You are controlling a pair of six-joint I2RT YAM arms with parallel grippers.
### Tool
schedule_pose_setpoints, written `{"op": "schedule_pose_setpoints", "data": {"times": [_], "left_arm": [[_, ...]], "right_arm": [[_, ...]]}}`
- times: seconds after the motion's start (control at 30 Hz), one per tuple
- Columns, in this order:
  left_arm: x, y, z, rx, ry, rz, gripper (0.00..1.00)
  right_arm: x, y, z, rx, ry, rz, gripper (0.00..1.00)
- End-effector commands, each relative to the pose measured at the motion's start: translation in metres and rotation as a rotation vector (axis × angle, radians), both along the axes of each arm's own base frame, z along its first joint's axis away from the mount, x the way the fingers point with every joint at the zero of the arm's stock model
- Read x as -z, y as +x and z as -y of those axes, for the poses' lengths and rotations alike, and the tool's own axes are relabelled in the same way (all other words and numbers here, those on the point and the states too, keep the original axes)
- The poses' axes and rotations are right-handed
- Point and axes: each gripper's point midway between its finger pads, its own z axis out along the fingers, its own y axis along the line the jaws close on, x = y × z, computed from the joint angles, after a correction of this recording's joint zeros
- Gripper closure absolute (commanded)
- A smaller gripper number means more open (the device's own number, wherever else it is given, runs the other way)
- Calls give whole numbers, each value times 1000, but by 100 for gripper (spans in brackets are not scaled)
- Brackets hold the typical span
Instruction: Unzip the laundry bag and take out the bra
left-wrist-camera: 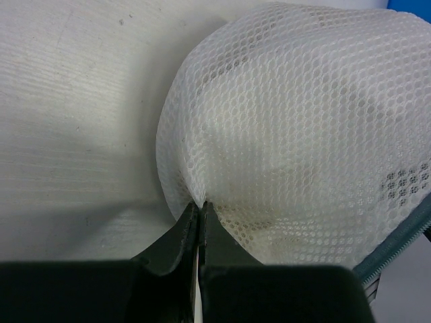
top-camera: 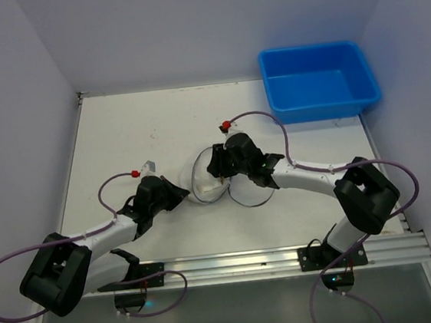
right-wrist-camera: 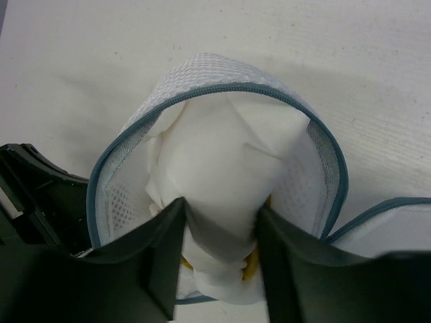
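The laundry bag [top-camera: 202, 184] of white mesh lies mid-table between both arms. In the left wrist view the bag [left-wrist-camera: 303, 134] fills the right part of the frame, and my left gripper [left-wrist-camera: 200, 206] is shut on a pinch of its mesh at the lower edge. In the right wrist view the bag's teal zipper rim [right-wrist-camera: 222, 87] gapes open. Inside is the bra [right-wrist-camera: 222, 168], showing its white padded side with a mustard-yellow edge [right-wrist-camera: 250, 266]. My right gripper [right-wrist-camera: 219, 225] reaches into the opening, and its two fingers press on either side of the bra.
A blue plastic bin [top-camera: 319, 81] stands at the far right of the table. Grey walls close in the table on the left, back and right.
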Motion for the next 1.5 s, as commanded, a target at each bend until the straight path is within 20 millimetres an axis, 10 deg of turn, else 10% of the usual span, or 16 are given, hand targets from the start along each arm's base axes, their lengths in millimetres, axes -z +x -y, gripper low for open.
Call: {"op": "schedule_pose_setpoints", "data": {"times": [0.0, 0.17, 0.47, 0.97, 1.3, 1.47], "left_arm": [[-3, 2, 1, 4, -6, 21, 100], [-5, 0, 1, 4, -9, 20, 100], [-5, 1, -6, -33, 5, 19, 86], [-20, 4, -2, -12, -1, 41, 72], [-79, 7, -14, 40, 106, 179, 29], [-115, 7, -11, 98, 128, 262, 24]], "right_arm": [[-29, 12, -20, -53, 66, 79, 61], [-34, 7, -14, -60, 46, 83, 100], [-82, -17, 12, -109, 24, 149, 100], [-141, -61, -7, -387, 174, 199, 100], [-122, -52, 1, -436, 34, 219, 100], [-105, -47, -5, -483, -19, 174, 100]]}}
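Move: The right hand's part-open fingers straddle the bra's top inside the open laundry bag; the bra's middle is about level, 2 cm left and 3 cm below. The bag's middle is some 3 cm left and 5 cm below; its unzipped lid lies about 9 cm right, 4 cm back and 8 cm below. For the left hand, still pinching the bag's side, the bra is about 3 cm ahead, 7 cm right and 2 cm up. Right hand pinches the bra, drawing up about 9 cm and back; left releases the bag, rising too. ##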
